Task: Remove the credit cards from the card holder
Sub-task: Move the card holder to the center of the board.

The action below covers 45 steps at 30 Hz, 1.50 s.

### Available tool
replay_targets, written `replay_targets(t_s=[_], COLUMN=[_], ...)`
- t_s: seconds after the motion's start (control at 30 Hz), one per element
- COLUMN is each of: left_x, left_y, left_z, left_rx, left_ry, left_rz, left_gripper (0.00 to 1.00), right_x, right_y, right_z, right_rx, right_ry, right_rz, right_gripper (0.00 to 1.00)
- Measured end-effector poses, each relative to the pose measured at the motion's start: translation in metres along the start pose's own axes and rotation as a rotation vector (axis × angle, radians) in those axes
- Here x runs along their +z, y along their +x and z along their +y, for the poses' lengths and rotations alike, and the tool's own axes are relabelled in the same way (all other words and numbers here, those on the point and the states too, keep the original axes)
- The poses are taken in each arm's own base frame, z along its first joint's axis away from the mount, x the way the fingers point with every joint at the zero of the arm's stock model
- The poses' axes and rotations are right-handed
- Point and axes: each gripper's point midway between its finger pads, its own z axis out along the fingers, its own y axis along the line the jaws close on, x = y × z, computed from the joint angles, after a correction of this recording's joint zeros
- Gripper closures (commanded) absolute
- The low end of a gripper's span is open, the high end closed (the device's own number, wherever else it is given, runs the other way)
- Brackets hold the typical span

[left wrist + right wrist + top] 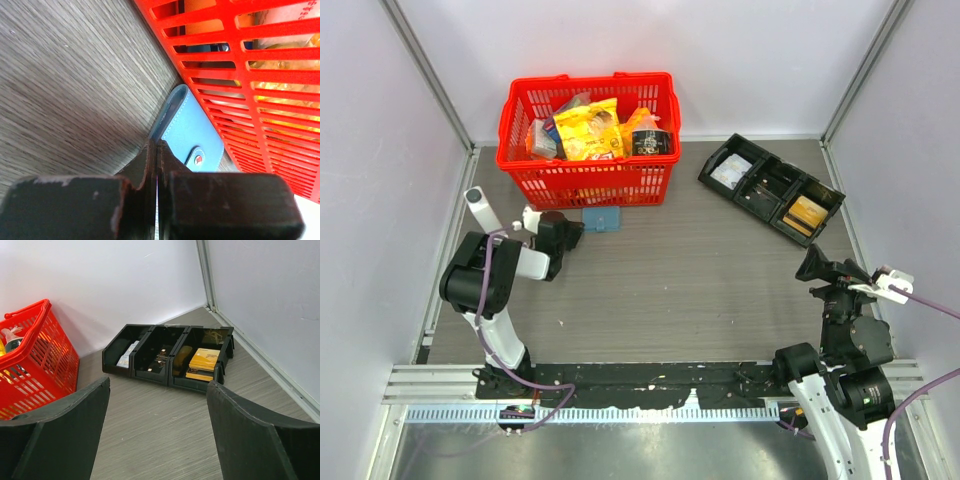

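Note:
The card holder [603,219] is a small blue wallet lying flat on the table just in front of the red basket. In the left wrist view the card holder [192,132] is snapped closed, its red stud showing, so any credit cards inside it are hidden. My left gripper [574,232] [157,146] is shut, its fingertips pinching the holder's left edge between them. My right gripper [812,262] [158,385] is open above the table at the right, far from the holder, with nothing between its fingers.
The red basket [588,182] [260,100], filled with packets, stands at the back left, touching distance from the holder. A black compartment tray [752,197] [150,374] lies at the back right; a stack of gold cards [807,213] [202,364] fills one compartment. White walls enclose the table.

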Motion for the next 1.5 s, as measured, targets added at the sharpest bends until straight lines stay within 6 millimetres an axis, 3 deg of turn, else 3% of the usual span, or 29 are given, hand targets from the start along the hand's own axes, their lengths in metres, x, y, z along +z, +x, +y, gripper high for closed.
replay_targets(t_s=[0.17,0.4,0.57,0.7,0.8,0.97,1.07,1.13,1.23,1.3,1.5], left_x=[-0.009,-0.046,-0.079,-0.11,-0.131,-0.167,-0.187,-0.201,-0.218,-0.227,-0.235], left_y=[0.006,0.017,0.031,0.051,0.068,0.103,0.122,0.13,0.13,0.121,0.088], left_z=[0.001,0.007,0.016,0.029,0.041,0.05,0.054,0.048,0.043,0.033,-0.04], left_rx=[0.008,0.053,0.1,0.146,0.181,0.238,0.275,0.286,0.331,0.381,0.61], left_ry=[0.01,-0.005,-0.023,-0.033,-0.051,-0.042,-0.034,-0.006,0.008,0.016,0.134], left_rz=[0.028,0.09,0.142,0.204,0.251,0.352,0.42,0.453,0.483,0.471,0.379], left_gripper=[1.0,1.0,1.0,0.99,0.9,0.64,0.35,0.21,0.13,0.12,0.14], right_x=[0.0,0.0,0.011,0.015,0.015,0.01,0.004,-0.002,-0.015,-0.026,-0.057], right_y=[0.001,0.001,-0.002,0.021,0.041,0.076,0.097,0.113,0.141,0.16,0.202], right_z=[0.002,0.011,0.044,0.069,0.083,0.101,0.112,0.118,0.12,0.119,0.112], right_rx=[-0.005,-0.008,-0.001,0.0,0.001,0.02,0.045,0.068,0.102,0.128,0.201], right_ry=[-0.013,-0.048,-0.14,-0.232,-0.292,-0.365,-0.411,-0.439,-0.465,-0.471,-0.454], right_rz=[0.004,0.043,0.159,0.288,0.387,0.562,0.674,0.749,0.862,0.937,1.087], right_gripper=[0.2,0.19,0.15,0.15,0.14,0.15,0.15,0.16,0.15,0.16,0.16])
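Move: Pinching the card holder's left edge near its near corner, the shut left fingers have its middle about 5 cm to their right and 2 cm ahead. The clear spot near the board's centre lies some 19 cm back and 13 cm right of this hand, the red basket's middle about 17 cm ahead and 1 cm right, the white bottle 25 cm left and 3 cm back. From the high right hand, the holder is roughly 27 cm ahead, 48 cm left and 27 cm lower; the black trays are 33 cm ahead, 5 cm right. Dragging the card holder by its pinched edge, the left hand draws back about 20 cm and some 8 cm right, staying low and swinging clockwise, then opens wide, lets go and rises about 11 cm. Halfway in, the open right hand comes roughly 17 cm left and, after a slight rise, 16 cm down towards the holder, tipping down and turning counter-clockwise about 45 degrees, touching nothing. ##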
